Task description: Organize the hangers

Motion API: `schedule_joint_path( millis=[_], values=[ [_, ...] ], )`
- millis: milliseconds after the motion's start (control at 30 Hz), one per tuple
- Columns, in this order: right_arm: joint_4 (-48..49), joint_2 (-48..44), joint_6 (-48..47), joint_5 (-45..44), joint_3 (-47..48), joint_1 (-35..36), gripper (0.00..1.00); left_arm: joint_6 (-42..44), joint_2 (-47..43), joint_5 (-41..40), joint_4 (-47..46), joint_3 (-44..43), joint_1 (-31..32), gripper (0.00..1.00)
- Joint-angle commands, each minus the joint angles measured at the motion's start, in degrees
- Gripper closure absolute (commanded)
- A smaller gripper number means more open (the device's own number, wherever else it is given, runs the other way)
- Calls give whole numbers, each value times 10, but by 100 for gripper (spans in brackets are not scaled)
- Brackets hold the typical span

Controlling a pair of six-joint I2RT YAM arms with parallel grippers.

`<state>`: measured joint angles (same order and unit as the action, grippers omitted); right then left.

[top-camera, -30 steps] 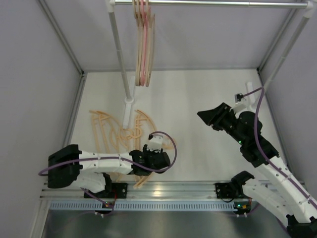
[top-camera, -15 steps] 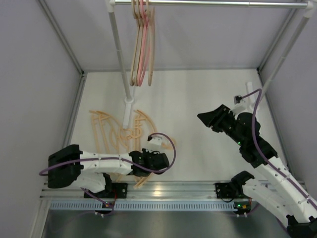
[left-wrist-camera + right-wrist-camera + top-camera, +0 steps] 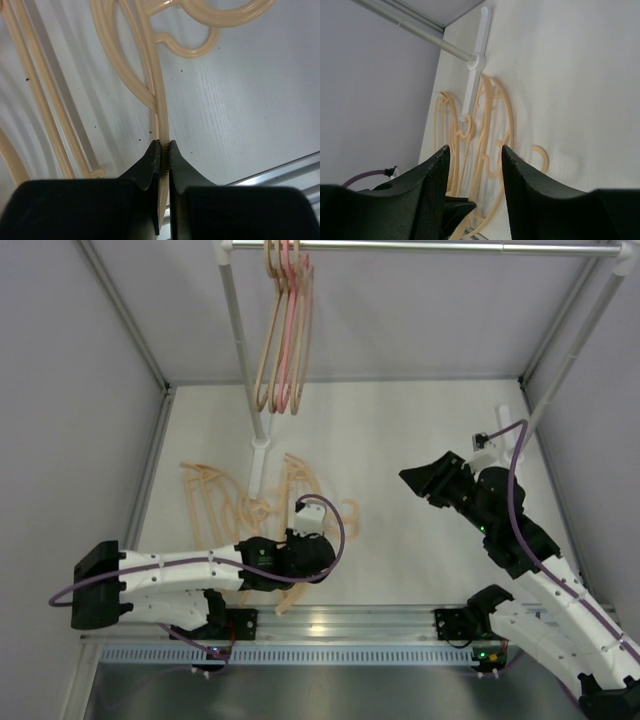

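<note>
Several beige hangers (image 3: 225,505) lie tangled on the white floor around the base of the left pole. My left gripper (image 3: 298,562) sits low at the pile's near right edge. In the left wrist view it (image 3: 163,145) is shut on the thin arm of one beige hanger (image 3: 159,90), whose curved hook (image 3: 200,45) lies just ahead. Beige hangers and one pink hanger (image 3: 288,335) hang from the rail. My right gripper (image 3: 420,475) hovers in the air at right, open and holding nothing (image 3: 475,148), facing the pile.
A metal rail (image 3: 450,248) spans the top, carried by a left pole (image 3: 240,340) with a white foot (image 3: 258,465) and a right pole (image 3: 570,350). Grey walls close in left, right and back. An aluminium rail (image 3: 350,620) runs along the near edge.
My left gripper has closed on the hanger arm, and the left arm's rear has swung left. The floor pile shifted a little. The hanging hangers swung left. The right arm barely moved.
</note>
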<state>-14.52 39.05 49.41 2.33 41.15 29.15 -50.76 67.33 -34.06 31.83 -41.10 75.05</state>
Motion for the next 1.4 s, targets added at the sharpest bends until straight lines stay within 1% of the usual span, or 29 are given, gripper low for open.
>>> schedule_joint_path(
  millis=[0, 133, 167, 333, 467, 567, 667, 700, 733, 800, 833, 900, 967, 1000, 1033, 1133, 1233, 1267, 1300, 1333, 1367],
  values=[
    [-15, -4, -14, -16, 25, 7, 56, 29, -31, 0, 11, -42, -1, 100],
    [-31, -11, -20, -21, 36, 8, 56, 39, -51, 12, 11, -68, -1, 100],
    [-33, -12, -24, -39, 39, 8, 57, 40, -57, 10, 15, -71, -1, 100],
    [-45, -14, -27, -46, 47, 7, 56, 40, -60, -11, 39, -94, -1, 100],
    [-67, -20, -38, -67, 63, 7, 57, 65, -58, 8, 26, -117, -1, 100],
    [-97, -33, -46, -97, 82, 8, 57, 89, -51, 24, -14, -132, -1, 100],
    [-130, -46, -52, -125, 101, 7, 56, 134, -21, 65, -72, -164, -1, 100],
    [-139, -54, -54, -132, 107, 7, 57, 142, -8, 90, -84, -190, -1, 100],
    [-149, -57, -55, -139, 119, 8, 57, 148, 23, 101, -105, -204, -1, 100],
    [-186, -70, -58, -169, 136, 8, 57, 173, 53, 134, -131, -231, -1, 100],
    [-199, -76, -61, -192, 154, 8, 57, 179, 69, 141, -155, -259, -1, 100],
    [-242, -88, -63, -218, 176, 7, 57, 197, 111, 154, -172, -292, -4, 100],
    [-271, -104, -68, -257, 219, 7, 57, 207, 147, 188, -205, -336, -12, 100],
    [-291, -112, -70, -267, 234, 8, 57, 208, 158, 203, -217, -348, -26, 100],
    [-301, -116, -73, -282, 264, 7, 57, 208, 167, 237, -231, -371, -35, 100],
    [-327, -125, -80, -297, 320, 7, 57, 206, 200, 300, -293, -403, -67, 100],
    [-351, -121, -88, -304, 366, 7, 57, 204, 228, 333, -363, -441, -93, 100],
    [-356, -120, -90, -305, 374, 8, 57, 190, 234, 368, -381, -456, -102, 100],
    [-358, -118, -91, -306, 381, 8, 56, 176, 240, 386, -402, -461, -122, 100],
    [-364, -116, -92, -306, 391, 8, 56, 160, 251, 400, -452, -464, -133, 100],
    [-365, -116, -92, -307, 395, 8, 56, 134, 258, 418, -474, -470, -142, 100]
  ],
)
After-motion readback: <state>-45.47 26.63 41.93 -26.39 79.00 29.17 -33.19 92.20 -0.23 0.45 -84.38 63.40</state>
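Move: The held hanger is bound for the rail: its middle lies about 41 cm ahead of the left hand, 20 cm to the right and 55 cm above. The hung hangers are some 41 cm ahead, 6 cm left and 40 cm up. On the table, a loose hanger lies about 10 cm ahead, 3 cm left and 8 cm below. From the right hand, the rail's middle is about 31 cm ahead, straight above that line, 37 cm up. The hanger, already pinched and raised, is carried by the left hand: first nearly straight up, then sweeping right and up, lastly forward too, towards the rail, about 25 cm up and 24 cm right overall. The wrist rolls its left side down some 40 degrees and swings clockwise; the fingers keep their grip. The empty right hand draws off up, right and back, turning clockwise. ##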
